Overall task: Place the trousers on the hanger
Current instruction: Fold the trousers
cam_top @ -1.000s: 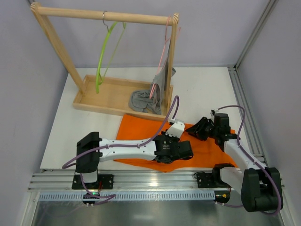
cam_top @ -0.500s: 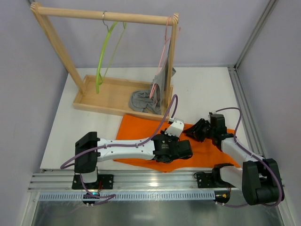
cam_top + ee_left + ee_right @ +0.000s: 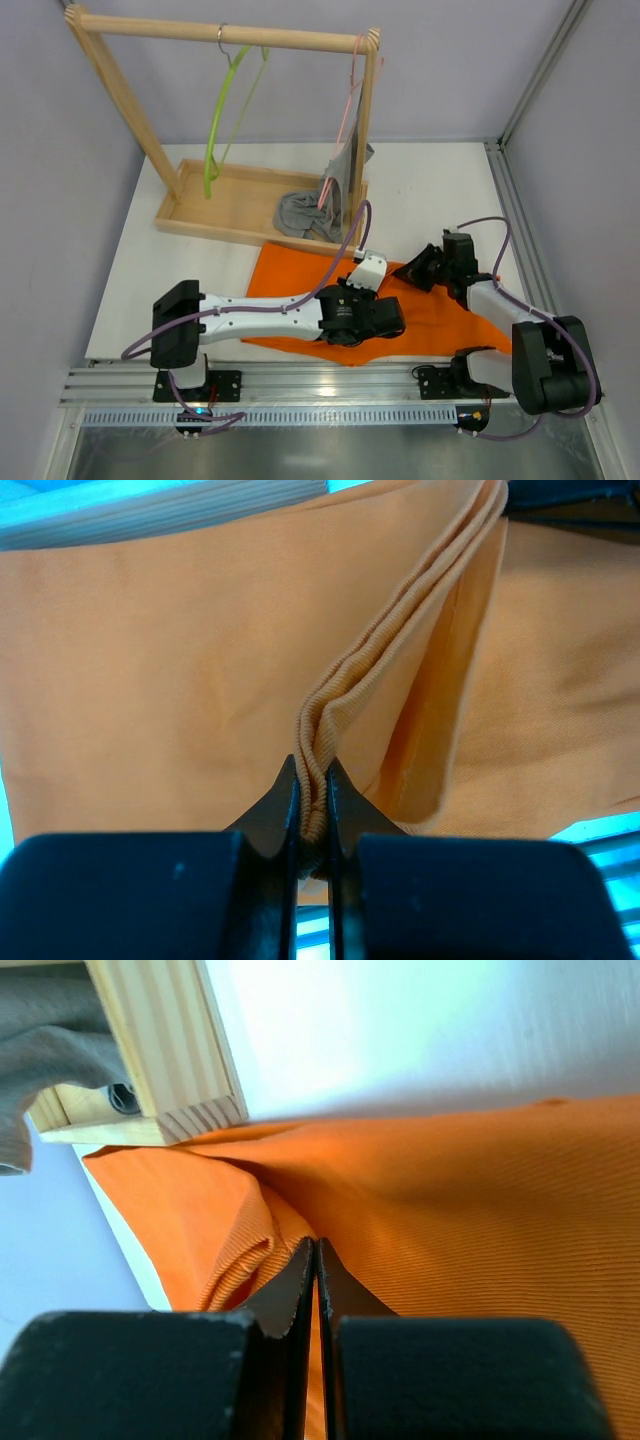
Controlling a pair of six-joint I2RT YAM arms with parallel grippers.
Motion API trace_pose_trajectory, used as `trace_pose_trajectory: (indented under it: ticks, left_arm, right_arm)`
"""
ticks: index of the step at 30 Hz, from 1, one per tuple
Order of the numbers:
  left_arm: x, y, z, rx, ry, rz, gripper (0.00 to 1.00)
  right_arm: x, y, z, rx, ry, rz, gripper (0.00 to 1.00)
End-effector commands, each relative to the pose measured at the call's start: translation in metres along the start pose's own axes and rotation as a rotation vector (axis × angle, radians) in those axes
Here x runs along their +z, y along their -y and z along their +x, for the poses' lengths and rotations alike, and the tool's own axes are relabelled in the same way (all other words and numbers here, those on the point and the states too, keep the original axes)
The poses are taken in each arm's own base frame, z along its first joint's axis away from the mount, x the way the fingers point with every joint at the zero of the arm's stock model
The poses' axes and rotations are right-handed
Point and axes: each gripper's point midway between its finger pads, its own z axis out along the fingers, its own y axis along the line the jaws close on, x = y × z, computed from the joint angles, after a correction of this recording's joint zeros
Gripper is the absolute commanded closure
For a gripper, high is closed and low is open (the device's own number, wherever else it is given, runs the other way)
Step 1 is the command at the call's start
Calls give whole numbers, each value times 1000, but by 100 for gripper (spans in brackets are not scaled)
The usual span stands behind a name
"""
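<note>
The orange trousers (image 3: 290,275) lie flat on the white table in front of the wooden rack. My left gripper (image 3: 388,320) is raised well above their near middle, shut on a raised ribbed fold of the trousers (image 3: 150,680), which shows squeezed between its fingertips (image 3: 312,780). My right gripper (image 3: 413,272) is at the cloth's right part, its jaws closed together at a small fold of the trousers (image 3: 480,1190), a thin strip of orange between them (image 3: 316,1255). The lime-green hanger (image 3: 213,140) hangs bare from the rack's top bar near the middle.
The wooden rack (image 3: 220,35) stands on a tray base (image 3: 225,205) just behind the trousers. A pink hanger (image 3: 345,120) holds a grey garment (image 3: 300,212) by the right post. The base's corner (image 3: 170,1050) is close ahead of my right gripper.
My right gripper has closed its jaws on the cloth after shifting slightly along the trousers. The left arm has drawn a little leftward, still gripping its fold.
</note>
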Motion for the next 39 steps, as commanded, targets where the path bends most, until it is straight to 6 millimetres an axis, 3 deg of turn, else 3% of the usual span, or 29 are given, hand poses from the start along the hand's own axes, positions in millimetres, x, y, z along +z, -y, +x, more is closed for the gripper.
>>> trace_pose_trajectory:
  ticks: [1,4,6,7,8,9,15,18,21,22,24,26,28,29,33,39]
  left_arm:
    - [-14,-7,-19,-90,43,31,100]
    - [-16,0,-15,-86,25,81,100]
    - [-22,13,-14,-99,11,172,93]
    - [-25,16,-14,-92,11,201,87]
    - [-32,17,-19,-113,17,236,72]
    - [-35,22,-19,-130,14,276,66]
    - [-52,16,-27,-168,36,355,56]
    - [-47,10,-18,-161,27,332,55]
    - [-41,6,-8,-151,9,315,54]
    - [-41,6,-7,-149,7,314,53]
    - [-39,4,-5,-143,1,308,52]
    - [-36,-2,-2,-137,-8,291,51]
    - [-32,-9,-4,-153,-6,277,51]
    - [-27,-15,-1,-167,-17,268,51]
    - [-19,-32,0,-216,-34,273,50]
    - [3,-82,9,-319,-113,179,44]
  right_arm:
    - [-12,-23,-36,-121,146,-6,96]
    - [-18,-20,-47,-153,198,35,96]
    - [-17,-20,-49,-164,197,35,96]
    - [-14,-17,-48,-162,189,41,96]
    - [-11,-18,-48,-167,182,31,96]
    - [-9,-17,-48,-172,172,30,96]
    - [-3,-20,-55,-243,137,21,96]
    - [-8,-21,-61,-269,155,44,96]
    - [-14,-18,-69,-282,162,75,86]
    - [-16,-14,-72,-283,163,102,74]
    - [-23,-8,-69,-287,131,148,65]
    - [-31,-8,-57,-293,82,144,48]
    - [-36,-11,-45,-300,48,108,40]
    - [-37,-10,-29,-290,-4,74,39]
    - [-41,-1,-4,-281,-62,29,40]
    - [-39,18,18,-268,-74,21,42]
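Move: Both hands still pinch the trousers' folded-over edge. The place where its middle will lie is about 3 cm ahead of the left hand, 3 cm to its right and some 10 cm below. From the right hand, at the edge's far end, that same place is roughly 7 cm back, level sideways and 4 cm down. The wooden tray's near right corner stands about 4 cm ahead of the right hand and 7 cm to its left, the grey cloth about 12 cm ahead and 17 cm left. The left fingers open and let go of the trousers' fold; that hand draws back and up about 4 cm, then sinks and sweeps left and forward, away from the edge. The right hand dabs up and down, carries its end forward and to the right, opens to let go there, then pulls back some 6 cm over the folded edge, its wrist turning about 15 degrees. ##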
